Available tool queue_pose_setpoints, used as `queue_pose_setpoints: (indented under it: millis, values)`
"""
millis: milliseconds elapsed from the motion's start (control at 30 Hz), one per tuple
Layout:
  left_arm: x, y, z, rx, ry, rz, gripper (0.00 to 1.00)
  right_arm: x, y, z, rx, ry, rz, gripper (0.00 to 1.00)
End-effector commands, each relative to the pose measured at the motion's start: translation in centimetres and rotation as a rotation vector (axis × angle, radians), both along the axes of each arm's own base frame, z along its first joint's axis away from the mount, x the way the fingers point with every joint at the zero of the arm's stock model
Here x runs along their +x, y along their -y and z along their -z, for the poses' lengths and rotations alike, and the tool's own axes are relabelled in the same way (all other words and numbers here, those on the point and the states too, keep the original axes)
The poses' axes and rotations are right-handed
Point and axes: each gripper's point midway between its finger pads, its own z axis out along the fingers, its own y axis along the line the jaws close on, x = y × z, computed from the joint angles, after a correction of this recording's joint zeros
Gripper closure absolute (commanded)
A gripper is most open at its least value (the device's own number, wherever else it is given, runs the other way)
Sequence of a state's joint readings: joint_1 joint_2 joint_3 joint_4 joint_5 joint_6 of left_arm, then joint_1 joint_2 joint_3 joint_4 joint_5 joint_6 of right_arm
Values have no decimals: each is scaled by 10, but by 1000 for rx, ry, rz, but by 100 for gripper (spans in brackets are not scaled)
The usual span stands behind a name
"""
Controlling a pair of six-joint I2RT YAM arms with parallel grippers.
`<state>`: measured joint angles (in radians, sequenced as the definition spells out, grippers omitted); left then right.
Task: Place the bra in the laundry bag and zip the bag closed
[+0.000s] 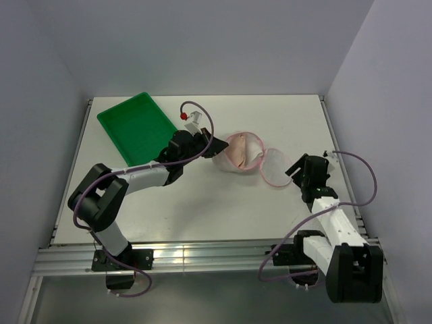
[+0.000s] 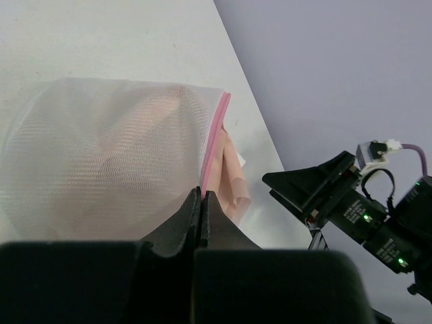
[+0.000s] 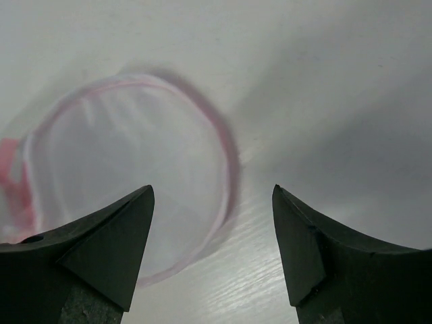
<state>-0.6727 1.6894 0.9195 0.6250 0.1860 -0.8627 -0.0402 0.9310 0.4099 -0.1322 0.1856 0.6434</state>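
Observation:
The laundry bag [image 1: 237, 154] lies open at the table's middle. Its deep half holds the peach bra [image 1: 241, 156]; its flat lid half [image 1: 275, 169] lies to the right. My left gripper [image 1: 219, 146] is shut on the pink rim at the bag's left side. In the left wrist view the jaws [image 2: 201, 194] pinch the pink edging [image 2: 217, 131]. The bra [image 2: 135, 158] shows through the mesh and through the bag's open mouth. My right gripper [image 1: 297, 169] is open and empty just right of the lid half [image 3: 128, 169], its jaws [image 3: 212, 197] low over the table.
A green plastic tray [image 1: 137, 125] lies at the back left. The right gripper's fingers [image 2: 317, 185] show in the left wrist view, beyond the bag. Grey walls close in the table on three sides.

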Motion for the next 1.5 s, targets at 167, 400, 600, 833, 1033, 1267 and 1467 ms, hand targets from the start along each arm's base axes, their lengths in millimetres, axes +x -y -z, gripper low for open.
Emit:
queue_pose_setpoints:
  millis: [167,400,600,833,1033,1267,1467]
  values:
    - [-3,3,-32,-93,77,32,100,11,7,22,127,-32,33,39]
    - [-3,5,-29,-102,74,47,100,18,-8,36,203,-79,-20,53]
    - [-1,4,-31,-109,75,50,100,25,-12,49,240,-86,-20,55]
    - [-2,3,-33,-100,79,46,100,26,-11,28,213,11,-33,100]
    - [-3,-1,-43,-103,80,35,100,11,-13,-57,27,201,-40,100]
    - [-40,-21,-101,-145,131,47,100,-23,-31,-182,-24,448,-138,100]
    - [-64,-33,-79,-79,65,-14,100,-24,-38,-129,-28,295,-181,100]
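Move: The right hand stands with open fingers over the laundry bag's fold-out flap. The flap's right-hand pink rim is about 6 cm below, 1 cm ahead and 1 cm left; the flap's middle is some 5 cm left and 1 cm ahead, equally low. The bra in the bag's mouth is roughly 17 cm left, 8 ahead and level. From the left hand, already holding the bag's left edge, the flap rim is some 23 cm right, 7 back, 17 down; the bra is 6 cm right, 9 down, straight across. The right fingers sink about 6 cm onto the flap's pink rim, shut from wide to fully closed and pinch it, then carry it some 25 cm up and a few centimetres back and left, fingertips tilting up some 35 degrees. The left hand keeps its pinch on the opposite edge, then rises about 11 cm and draws back about 6. ##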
